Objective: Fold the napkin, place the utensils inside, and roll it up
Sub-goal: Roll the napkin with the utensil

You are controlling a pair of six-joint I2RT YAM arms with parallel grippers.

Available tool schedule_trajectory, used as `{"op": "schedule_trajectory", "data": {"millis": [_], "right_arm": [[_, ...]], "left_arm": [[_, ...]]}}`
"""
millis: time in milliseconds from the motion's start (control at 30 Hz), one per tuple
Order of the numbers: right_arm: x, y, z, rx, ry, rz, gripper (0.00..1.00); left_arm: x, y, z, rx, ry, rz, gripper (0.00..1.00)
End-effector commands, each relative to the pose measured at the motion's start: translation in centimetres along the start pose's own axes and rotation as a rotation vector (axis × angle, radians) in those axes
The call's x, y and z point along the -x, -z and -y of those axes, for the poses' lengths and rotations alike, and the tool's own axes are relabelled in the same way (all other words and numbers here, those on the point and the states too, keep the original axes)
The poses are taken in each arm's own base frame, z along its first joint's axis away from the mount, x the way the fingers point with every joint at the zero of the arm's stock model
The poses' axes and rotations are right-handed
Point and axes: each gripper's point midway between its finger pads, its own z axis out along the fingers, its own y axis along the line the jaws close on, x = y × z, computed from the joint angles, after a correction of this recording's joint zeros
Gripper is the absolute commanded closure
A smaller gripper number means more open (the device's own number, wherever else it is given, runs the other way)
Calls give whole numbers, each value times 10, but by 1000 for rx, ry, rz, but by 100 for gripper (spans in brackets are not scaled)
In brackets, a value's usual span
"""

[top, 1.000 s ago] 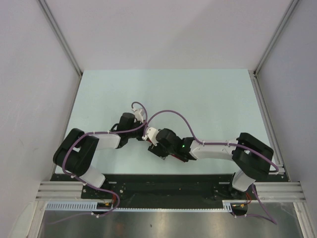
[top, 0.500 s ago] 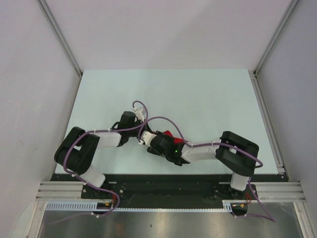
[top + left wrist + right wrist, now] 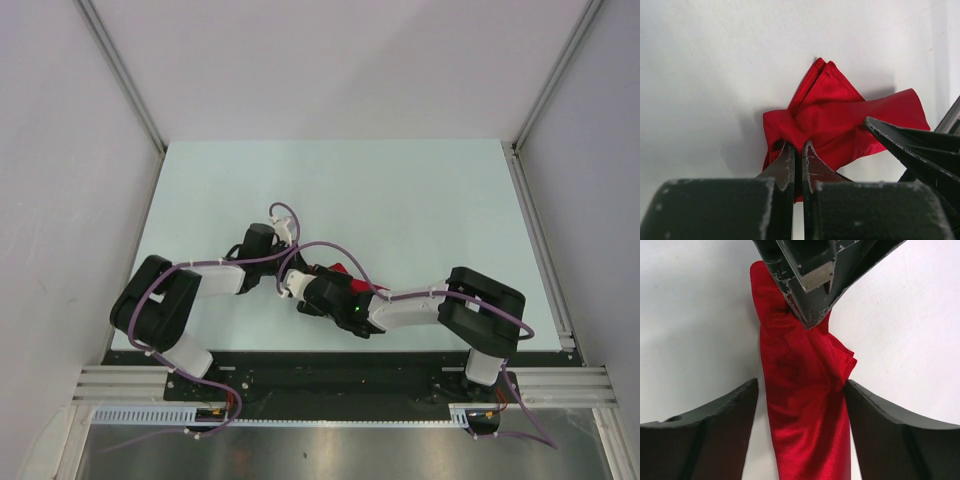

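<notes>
The napkin [image 3: 840,120] is a bright red bundle, rolled long and narrow, lying on the pale table. My left gripper [image 3: 797,145] is shut, its tips pinching the bunched cloth at one end of the roll. My right gripper [image 3: 800,382] stands open astride the napkin [image 3: 805,410], one finger on each side; the right-hand finger [image 3: 875,410] touches a folded edge. In the top view only a red scrap of the napkin [image 3: 340,270] shows behind the right gripper. The utensils are out of view.
The pale table [image 3: 400,190] is walled by white panels with metal rails left and right. Both arms meet near the table's front centre, with purple cables looping over them. The black base rail runs along the near edge.
My right arm has swung left and turned its gripper, uncovering a bit of red cloth. Its jaws have widened a little. The left gripper stays shut in place.
</notes>
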Motion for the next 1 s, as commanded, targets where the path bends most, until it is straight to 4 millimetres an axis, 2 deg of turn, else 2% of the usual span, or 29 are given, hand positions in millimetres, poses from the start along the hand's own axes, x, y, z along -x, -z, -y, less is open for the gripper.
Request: {"op": "schedule_trajectory", "data": {"millis": [0, 167, 267, 300, 333, 367, 400, 433, 467, 533, 567, 633, 667, 767, 833, 967], "right_arm": [[8, -2, 16, -46, -10, 17, 23], [-5, -13, 13, 29, -76, -36, 23], [-11, -14, 6, 128, -112, -57, 24], [-2, -14, -1, 190, -145, -30, 25], [-10, -14, -2, 226, -160, -61, 26], [-16, -12, -8, 267, -167, -88, 28], [-10, -11, -15, 335, -199, -78, 29], [-13, -11, -16, 366, -220, -92, 32], [-22, -9, -23, 409, -233, -133, 40], [-19, -4, -36, 513, -278, -141, 49], [-25, -2, -38, 542, -299, -162, 56], [-24, 4, -48, 623, -346, -169, 61], [-24, 6, -49, 667, -376, -164, 64], [-18, 11, -48, 745, -456, -153, 70], [-17, 12, -46, 778, -498, -150, 71], [-6, 14, -39, 885, -604, -128, 72]], "left_arm": [[-12, 3, -5, 18, -13, -57, 100], [-11, 5, -4, 13, -29, -53, 100], [-10, 5, -2, 8, -45, -53, 100], [-10, 6, -1, 4, -54, -52, 100], [-9, 7, -1, 3, -57, -51, 100], [-7, 7, 0, 2, -63, -46, 100], [-6, 8, 1, -1, -69, -43, 100], [-4, 8, 2, -2, -74, -38, 100], [-3, 8, 2, 0, -75, -34, 100], [2, 10, 5, -10, -86, -16, 98], [3, 10, 6, -9, -88, -8, 88], [12, 14, 5, 16, -95, 27, 69], [16, 15, 5, 28, -99, 41, 51], [28, 23, -3, 100, -114, 90, 32], [28, 27, -10, 139, -115, 102, 27], [34, 39, -17, 199, -120, 167, 24]]}}
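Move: My left fingers are still shut on the left end of the rolled napkin; the roll's middle lies about 10 cm to their right, 3 cm back and slightly lower. My open right hand already straddles the roll, whose middle sits some 3 cm to its right, level fore and aft, about 3 cm below. From the right hand, the loose flap corner is roughly 5 cm ahead, 3 cm to the right and 2 cm down. My right hand eases forward about 2 cm, then draws back over the roll as it sinks about 2 cm, the wrist tipping its fingers some 40 degrees towards straight down while they close and pinch the cloth. Once that grip is forming, my left fingers open, let go of the left end and lift away, about 3 cm to the left. ##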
